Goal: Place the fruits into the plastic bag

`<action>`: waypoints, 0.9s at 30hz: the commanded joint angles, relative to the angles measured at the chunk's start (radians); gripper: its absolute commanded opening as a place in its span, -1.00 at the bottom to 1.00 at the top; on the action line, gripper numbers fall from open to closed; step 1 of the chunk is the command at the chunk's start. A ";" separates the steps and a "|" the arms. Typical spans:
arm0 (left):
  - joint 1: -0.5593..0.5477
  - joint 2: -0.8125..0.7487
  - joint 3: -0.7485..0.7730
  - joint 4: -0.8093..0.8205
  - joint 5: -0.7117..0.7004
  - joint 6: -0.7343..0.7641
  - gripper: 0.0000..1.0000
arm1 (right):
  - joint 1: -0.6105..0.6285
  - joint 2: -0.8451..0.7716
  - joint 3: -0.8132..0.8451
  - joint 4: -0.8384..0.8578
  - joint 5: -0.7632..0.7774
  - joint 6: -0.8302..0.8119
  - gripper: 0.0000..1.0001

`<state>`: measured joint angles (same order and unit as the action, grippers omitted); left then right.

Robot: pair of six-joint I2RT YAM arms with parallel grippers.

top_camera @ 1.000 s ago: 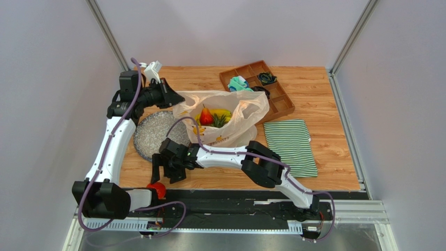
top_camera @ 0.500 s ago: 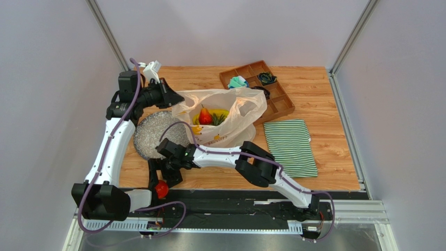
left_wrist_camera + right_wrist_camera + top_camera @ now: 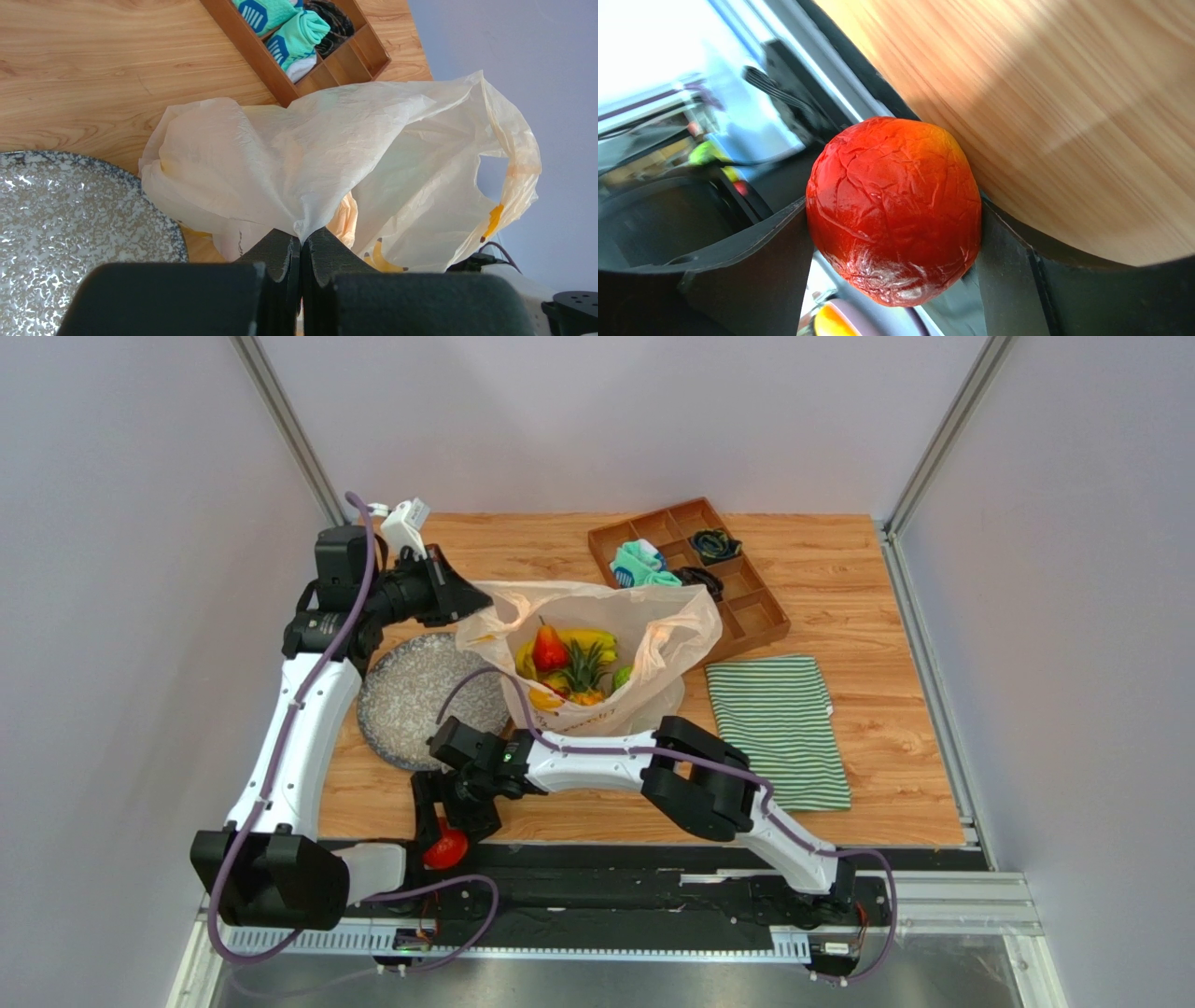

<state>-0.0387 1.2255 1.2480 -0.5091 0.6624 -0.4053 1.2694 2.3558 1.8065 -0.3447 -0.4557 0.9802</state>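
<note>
The plastic bag (image 3: 659,637) lies mid-table with its mouth held up. My left gripper (image 3: 470,602) is shut on the bag's left rim, and in the left wrist view the film (image 3: 316,154) is pinched between the jaws (image 3: 302,241). Inside the bag I see a red pear-shaped fruit (image 3: 550,651), a pineapple (image 3: 586,672) and a yellow banana (image 3: 596,637). At the table's near edge, by the black rail, a red round fruit (image 3: 446,849) sits in my right gripper (image 3: 441,837). In the right wrist view both fingers press the fruit's (image 3: 892,210) sides.
A speckled grey plate (image 3: 414,693) lies left of the bag, under the left arm. A wooden divided tray (image 3: 730,581) with teal cloth (image 3: 641,560) and dark bundles stands at the back right. A green-and-white striped cloth (image 3: 779,728) lies right of the bag.
My right gripper slid toward the near edge onto the red round fruit and its jaws narrowed onto it. The bag's mouth shifted a little; the left gripper kept its hold.
</note>
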 commanded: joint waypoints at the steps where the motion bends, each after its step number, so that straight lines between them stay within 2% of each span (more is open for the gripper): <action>1: 0.011 -0.040 -0.001 0.030 0.000 0.010 -1.00 | -0.004 -0.209 -0.093 -0.017 0.173 -0.081 -0.21; 5: 0.017 -0.060 -0.002 0.030 -0.021 0.017 -1.00 | -0.016 -0.356 -0.159 -0.016 0.322 -0.141 -0.26; 14: 0.023 -0.058 -0.002 0.020 -0.053 0.031 -1.00 | -0.010 -0.670 -0.265 -0.069 0.428 -0.330 -0.26; 19: 0.023 -0.055 -0.005 0.023 -0.049 0.026 -1.00 | -0.037 -0.861 -0.250 -0.126 0.541 -0.478 -0.26; 23: 0.023 -0.044 -0.012 0.041 -0.012 0.019 -1.00 | -0.171 -0.921 -0.205 -0.200 0.525 -0.491 -0.29; 24: 0.023 -0.044 -0.015 0.046 -0.006 0.014 -1.00 | -0.236 -0.926 -0.205 -0.209 0.520 -0.488 -0.30; 27: 0.023 -0.038 -0.019 0.058 0.011 0.013 -1.00 | -0.344 -0.893 -0.171 -0.289 0.521 -0.492 -0.31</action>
<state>-0.0242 1.1927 1.2346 -0.5125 0.6304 -0.3985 1.0622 1.4410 1.5856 -0.5171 0.0216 0.5343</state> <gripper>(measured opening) 0.008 0.763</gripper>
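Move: The red tomato is already clamped in the right gripper, low at the near table edge. The plastic bag it is bound for has its middle about 27 cm ahead, 23 cm to the right and 8 cm higher. The grey plate lies some 23 cm ahead, 2 cm to the left and 4 cm lower. From the left gripper, which pinches the rim, the bag's middle is level fore and aft, about 15 cm to the right and 18 cm below. The tomato, kept firmly in place between the right gripper's pads, is swept up about 30 cm and some 18 cm to the right, with the forward reach (about 13 cm) coming mostly at the end, towards the open bag. On the way the wrist swings roughly 50 degrees, so the fingers go from pointing slightly back to pointing forward. The left hand keeps pinching the bag's rim, nearly still. ##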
